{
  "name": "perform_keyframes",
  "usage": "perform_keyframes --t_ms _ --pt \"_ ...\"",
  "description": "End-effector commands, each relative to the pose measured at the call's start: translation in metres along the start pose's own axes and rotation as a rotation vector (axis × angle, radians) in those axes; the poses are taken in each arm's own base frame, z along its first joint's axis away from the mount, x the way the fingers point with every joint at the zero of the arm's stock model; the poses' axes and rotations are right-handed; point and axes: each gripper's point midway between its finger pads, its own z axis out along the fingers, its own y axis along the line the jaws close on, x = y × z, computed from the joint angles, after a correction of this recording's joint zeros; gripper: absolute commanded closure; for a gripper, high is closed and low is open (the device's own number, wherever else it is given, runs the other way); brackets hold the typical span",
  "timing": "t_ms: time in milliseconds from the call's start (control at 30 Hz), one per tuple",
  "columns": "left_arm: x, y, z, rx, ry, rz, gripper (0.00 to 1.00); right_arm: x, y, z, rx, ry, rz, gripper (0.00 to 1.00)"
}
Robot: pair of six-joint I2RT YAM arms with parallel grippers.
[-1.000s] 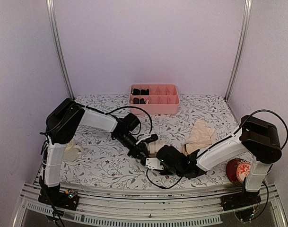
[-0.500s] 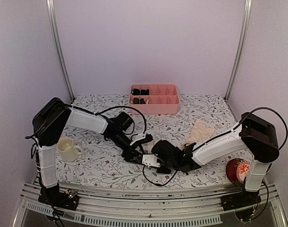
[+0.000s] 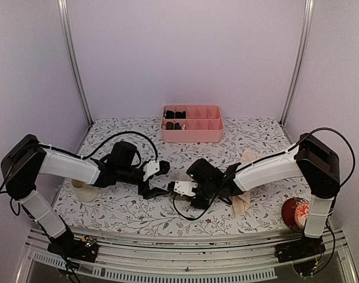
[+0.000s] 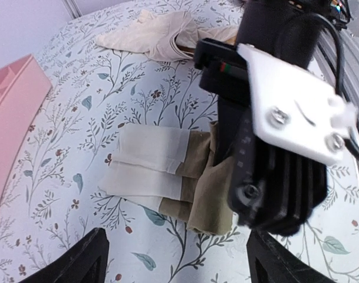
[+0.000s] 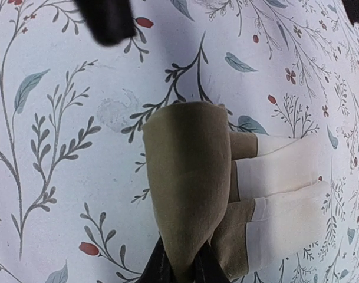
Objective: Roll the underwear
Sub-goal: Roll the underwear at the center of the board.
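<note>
The olive-brown underwear (image 4: 206,177) lies folded on the floral cloth, its cream-white part (image 4: 150,162) to the left in the left wrist view. My right gripper (image 5: 182,266) is shut on a raised olive fold (image 5: 188,171), and its black body (image 4: 273,147) stands over the garment. In the top view the right gripper (image 3: 188,187) covers most of that garment. My left gripper (image 3: 161,178) stands open just left of it, touching nothing, with its fingertips (image 4: 79,259) low in its own view. The peach-beige underwear (image 3: 245,164) lies crumpled to the right, partly under the right arm.
A pink compartment tray (image 3: 194,134) with small black bundles (image 3: 174,114) stands at the back centre. A cream mug (image 3: 85,190) sits behind the left arm at the left. A red round object (image 3: 296,212) sits at the front right corner.
My left gripper has opened, let go of the olive-brown underwear and drawn back to the left. My right gripper has shut on the olive fold and shifted slightly left.
</note>
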Motion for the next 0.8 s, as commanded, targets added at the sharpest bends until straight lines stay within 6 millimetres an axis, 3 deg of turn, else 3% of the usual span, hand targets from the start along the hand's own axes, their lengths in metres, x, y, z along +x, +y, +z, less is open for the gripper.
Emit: perform_keyframes --t_ms 0,133,300,567,767 --pt "-0.025 0.009 -0.015 -0.139 -0.120 0.194 0.19 0.047 0.039 0.012 -0.251 0.162 0.090 0.91" --pt "-0.018 -0.012 -0.016 -0.143 -0.119 0.316 0.25 0.047 0.041 0.008 -0.350 0.167 0.128 0.91" --pt "-0.005 -0.035 0.000 -0.140 -0.056 0.431 0.30 0.043 0.042 0.009 -0.456 0.173 0.193 0.90" --pt "0.014 -0.054 0.019 -0.135 0.030 0.509 0.40 0.041 0.054 0.014 -0.607 0.206 0.247 0.89" --pt "0.023 -0.062 0.031 -0.149 0.081 0.561 0.40 0.042 0.056 0.015 -0.631 0.184 0.257 0.89"
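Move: The rolled brown part of the underwear is about 4 cm back, 7 cm right and 7 cm below my open left hand. Its flat white part lies some 6 cm forward of the roll. My right hand already pinches the roll's right end, with the roll's middle about 3 cm to its left, practically level. The beige cloth lies roughly 20 cm right and 14 cm ahead of my right hand. Keeping the roll's right end pinched, I tip my right hand about 30 degrees so its body swings forward and its fingers come to point nearly straight down, drifting just under 2 cm left. Meanwhile I draw my left hand back about 5 cm, then sink almost 4 cm towards the roll's free left end, levelling its fingers and narrowing them somewhat, still open. ##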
